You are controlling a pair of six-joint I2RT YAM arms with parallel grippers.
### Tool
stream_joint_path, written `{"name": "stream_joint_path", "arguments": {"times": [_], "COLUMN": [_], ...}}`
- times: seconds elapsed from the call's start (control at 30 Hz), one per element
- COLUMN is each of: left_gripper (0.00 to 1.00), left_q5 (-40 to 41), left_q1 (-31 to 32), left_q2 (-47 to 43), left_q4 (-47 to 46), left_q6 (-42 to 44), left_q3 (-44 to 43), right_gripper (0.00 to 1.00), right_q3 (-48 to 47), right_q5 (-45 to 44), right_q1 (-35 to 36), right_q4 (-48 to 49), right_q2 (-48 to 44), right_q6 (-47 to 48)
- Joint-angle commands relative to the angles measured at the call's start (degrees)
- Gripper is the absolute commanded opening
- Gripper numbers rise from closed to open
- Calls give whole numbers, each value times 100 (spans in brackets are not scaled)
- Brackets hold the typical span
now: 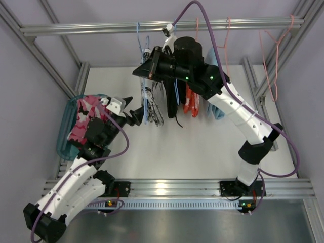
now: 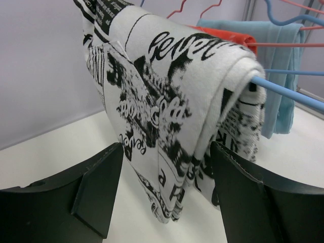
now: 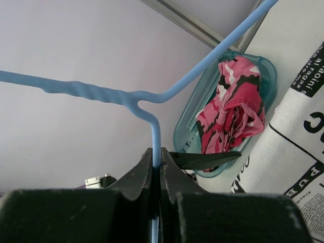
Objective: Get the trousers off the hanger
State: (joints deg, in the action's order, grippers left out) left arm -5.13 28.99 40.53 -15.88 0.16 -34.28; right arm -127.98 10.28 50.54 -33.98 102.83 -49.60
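Observation:
White trousers with dense black print hang folded over the bar of a blue hanger. My left gripper stands open, one finger on each side of their lower fold, with a gap on the left side. In the top view the left gripper sits just left of these trousers. My right gripper is shut on the blue hanger's neck, up near the rail. The pink printed trousers lie crumpled in a teal bin at the left.
More clothes hang on the rail to the right: a black one, a red one and a light blue one. Empty orange hangers hang at the far right. The teal bin sits by the left frame post.

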Motion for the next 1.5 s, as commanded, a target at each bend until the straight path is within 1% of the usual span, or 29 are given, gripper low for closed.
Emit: {"name": "stream_joint_path", "arguments": {"times": [0.0,0.17,0.4,0.5,0.53,0.67,0.73,0.8,0.87,0.97,1.0,1.07,1.23,1.27,1.33,1.37,1.43,1.47], "left_gripper": [75,76,77,77,76,74,74,74,75,77,78,79,80,80,78,69,58,47], "left_q5": [-112,-103,-261,-7,212,451,793,794,672,539,208,100,451,651,749,837,1004,1161], "left_q1": [19,19,10,19,10,10,10,10,10,19,19,36,71,71,71,71,71,63], "left_q2": [-300,-82,227,402,507,692,815,877,947,1071,1088,1088,1141,1176,1220,1246,1325,1334], "left_q4": [58,15,-327,-468,-495,-662,-828,-995,-1224,-1304,-1330,-1348,-1339,-1339,-1339,-1339,-1321,-1260], "left_q6": [150,151,28,10,19,141,247,256,169,-182,-357,-560,-553,-500,-342,-289,-157,-114], "left_q3": [202,115,-8,-43,-70,-79,-79,-79,-87,-245,-289,-412,-632,-650,-676,-676,-676,-685], "right_gripper": [0,0,0,0,0,0,0,0,0,0,0,0,0,0,0,0,0,0], "right_q3": [-429,-385,-324,-289,-280,-201,-157,-139,-78,1,1,-60,-87,-52,-16,1,19,36], "right_q5": [35,140,184,237,237,281,299,308,325,334,325,316,325,343,351,343,343,334], "right_q1": [-115,-115,-115,-106,-106,-106,-106,-106,-106,-80,-89,-89,-97,-97,-89,-89,-89,-89], "right_q4": [945,998,1016,1033,1042,1042,1042,1051,1051,1051,1042,1042,1060,1068,1068,1069,1069,1069], "right_q2": [-325,-325,-333,-333,-342,-386,-404,-412,-404,-395,-386,-369,-368,-386,-404,-421,-456,-491], "right_q6": [188,127,74,21,4,-40,-67,-93,-146,-164,-164,-137,-128,-137,-137,-129,-76,-41]}}
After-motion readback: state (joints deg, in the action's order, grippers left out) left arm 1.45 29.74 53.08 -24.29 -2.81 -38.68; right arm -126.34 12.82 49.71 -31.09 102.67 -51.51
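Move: The black-and-white trousers, still draped over the blue hanger, have their middle about 8 cm ahead of the left gripper, 6 cm to its right and roughly level with it. The black trousers hang about 17 cm to the left gripper's right and 8 cm ahead, the red ones about 25 cm to its right and 8 cm ahead. From the right gripper the black-and-white trousers lie about 15 cm below and 4 cm ahead, neither left nor right. Dip the open left gripper about 4 cm while sliding it some 5 cm forward to the near lower part of the black-and-white trousers, then raise it back up so the cloth comes between its fingers, and start closing them to roughly half open. Keep the right gripper still, shut on the blue hanger's neck. ##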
